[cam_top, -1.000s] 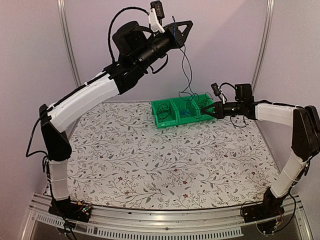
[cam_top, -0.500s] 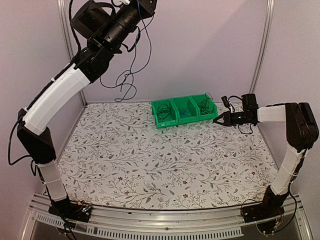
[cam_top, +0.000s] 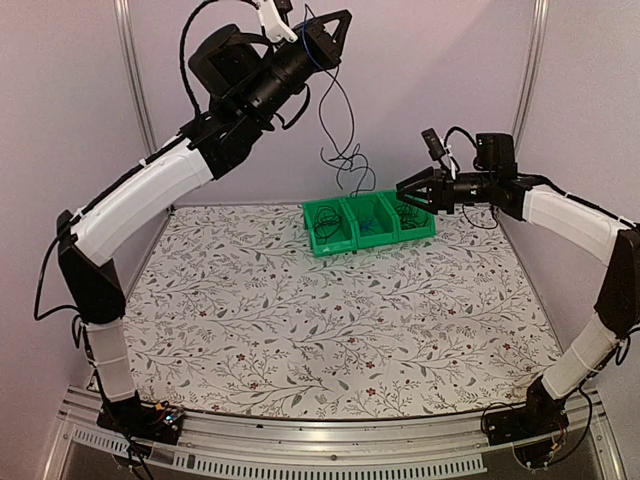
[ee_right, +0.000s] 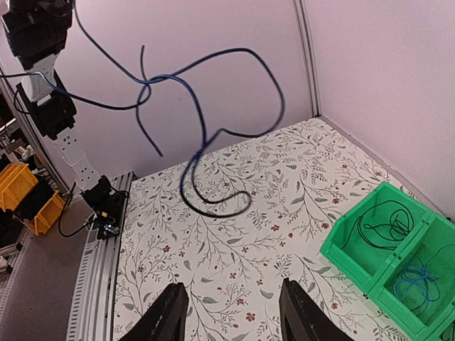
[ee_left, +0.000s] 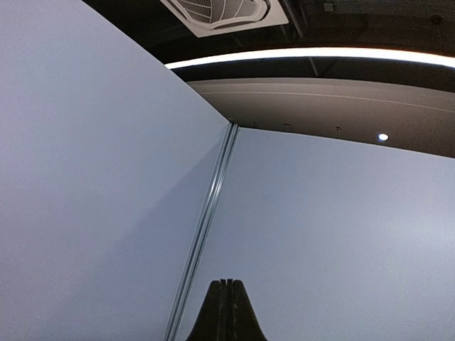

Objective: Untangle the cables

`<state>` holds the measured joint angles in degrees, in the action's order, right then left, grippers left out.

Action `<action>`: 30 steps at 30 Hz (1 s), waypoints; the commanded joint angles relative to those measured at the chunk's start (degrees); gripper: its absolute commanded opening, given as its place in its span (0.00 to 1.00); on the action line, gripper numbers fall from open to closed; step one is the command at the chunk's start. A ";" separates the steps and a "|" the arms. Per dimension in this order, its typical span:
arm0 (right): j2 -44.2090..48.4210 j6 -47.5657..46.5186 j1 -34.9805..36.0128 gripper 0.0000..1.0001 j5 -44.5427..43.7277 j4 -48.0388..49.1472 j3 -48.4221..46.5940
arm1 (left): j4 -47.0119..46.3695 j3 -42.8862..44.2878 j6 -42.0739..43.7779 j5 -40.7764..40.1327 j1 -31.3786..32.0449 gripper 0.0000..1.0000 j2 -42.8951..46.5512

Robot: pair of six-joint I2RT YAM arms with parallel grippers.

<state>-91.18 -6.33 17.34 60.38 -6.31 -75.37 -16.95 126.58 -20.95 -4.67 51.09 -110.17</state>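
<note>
The cables (cam_top: 345, 165) hang in the air as a loose loop of thin blue and black wire, and in the right wrist view the cables (ee_right: 207, 212) dangle above the patterned table. My left gripper (cam_top: 343, 18) is raised high near the back wall, shut, with the wires trailing down from it. In its own view the left gripper (ee_left: 227, 283) shows only pressed-together fingertips against the wall, and the wire is hidden there. My right gripper (cam_top: 402, 192) hovers over the green bins' right end, open and empty. In the right wrist view the right gripper (ee_right: 234, 312) is apart from the wire.
A green three-compartment bin (cam_top: 318, 245) stands at the back of the table, with a thin black wire in its left cell, a blue one in the middle and a black one on the right. The same bin (ee_right: 345, 249) sits at the right wrist view's lower right. Walls stand close behind.
My left arm moved slightly up and to the left, carrying the wires. My right gripper rose, moved left over the bins and went from shut to open.
</note>
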 commanded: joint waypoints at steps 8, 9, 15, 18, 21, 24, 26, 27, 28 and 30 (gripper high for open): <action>-0.49 1.59 3.62 0.53 1.05 1.21 -6.21 | -4.31 1.91 -7.51 3.56 0.17 0.00 -7.00; -0.85 1.69 3.97 0.54 1.32 1.19 -6.61 | -4.40 1.91 -8.03 3.67 0.27 0.00 -7.19; -1.80 -0.20 7.55 0.51 2.95 -0.73 -7.21 | -4.28 1.31 -9.13 3.93 1.19 0.00 -7.43; -1.57 -2.62 9.78 0.51 1.77 -2.68 -6.24 | -4.30 1.25 -9.95 4.12 1.62 0.00 -7.64; -1.83 -4.31 11.30 0.51 -2.12 -4.64 -6.04 | -4.71 1.42 -10.65 4.23 2.13 0.00 -8.02; -3.40 -4.34 11.59 0.51 -5.97 -5.95 -6.79 | -5.05 1.77 -11.39 4.23 2.64 0.00 -8.45; -4.35 -3.89 11.57 0.51 -8.18 -5.88 -7.19 | -5.19 1.97 -11.79 4.23 2.97 0.00 -8.69; -4.71 -3.52 11.57 0.51 -8.62 -5.66 -7.24 | -5.22 2.12 -11.89 4.23 3.04 0.00 -8.80; -4.78 -3.45 11.57 0.50 -8.88 -5.30 -7.28 | -5.20 2.29 -11.88 4.23 3.18 0.00 -8.87; -4.67 -3.21 11.62 0.48 -9.51 -4.42 -7.18 | -5.11 2.44 -11.95 4.23 3.27 0.00 -9.02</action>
<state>-95.26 -9.50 29.08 54.43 -10.70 -81.38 -20.36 127.11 -32.01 -0.80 53.41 -118.30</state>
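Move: The loose tail of the blue-black cable, hanging from the left gripper, is about 11 cm to the right hand's left, 4 cm higher and roughly 1 cm nearer the base. From the right hand, the tray's middle compartment lies some 23 cm ahead, 4 cm left and 24 cm below; the left compartment is about 11 cm farther left than the middle one. From the left hand, that tail hangs about 27 cm below, level fore and aft and some 2 cm right. The right hand, fingers staying half open, reaches about 7 cm left towards the dangling tail, first rising some 4 cm, then drawing back while still going left, and finally sinking to its starting height and easing slightly forward beside the cable. The left hand keeps its pinch on the top of the cable and brings it about 7 cm right and 6 cm down towards the right gripper, mostly in the first half, its wrist tipping down and turning clockwise around 10 degrees. ##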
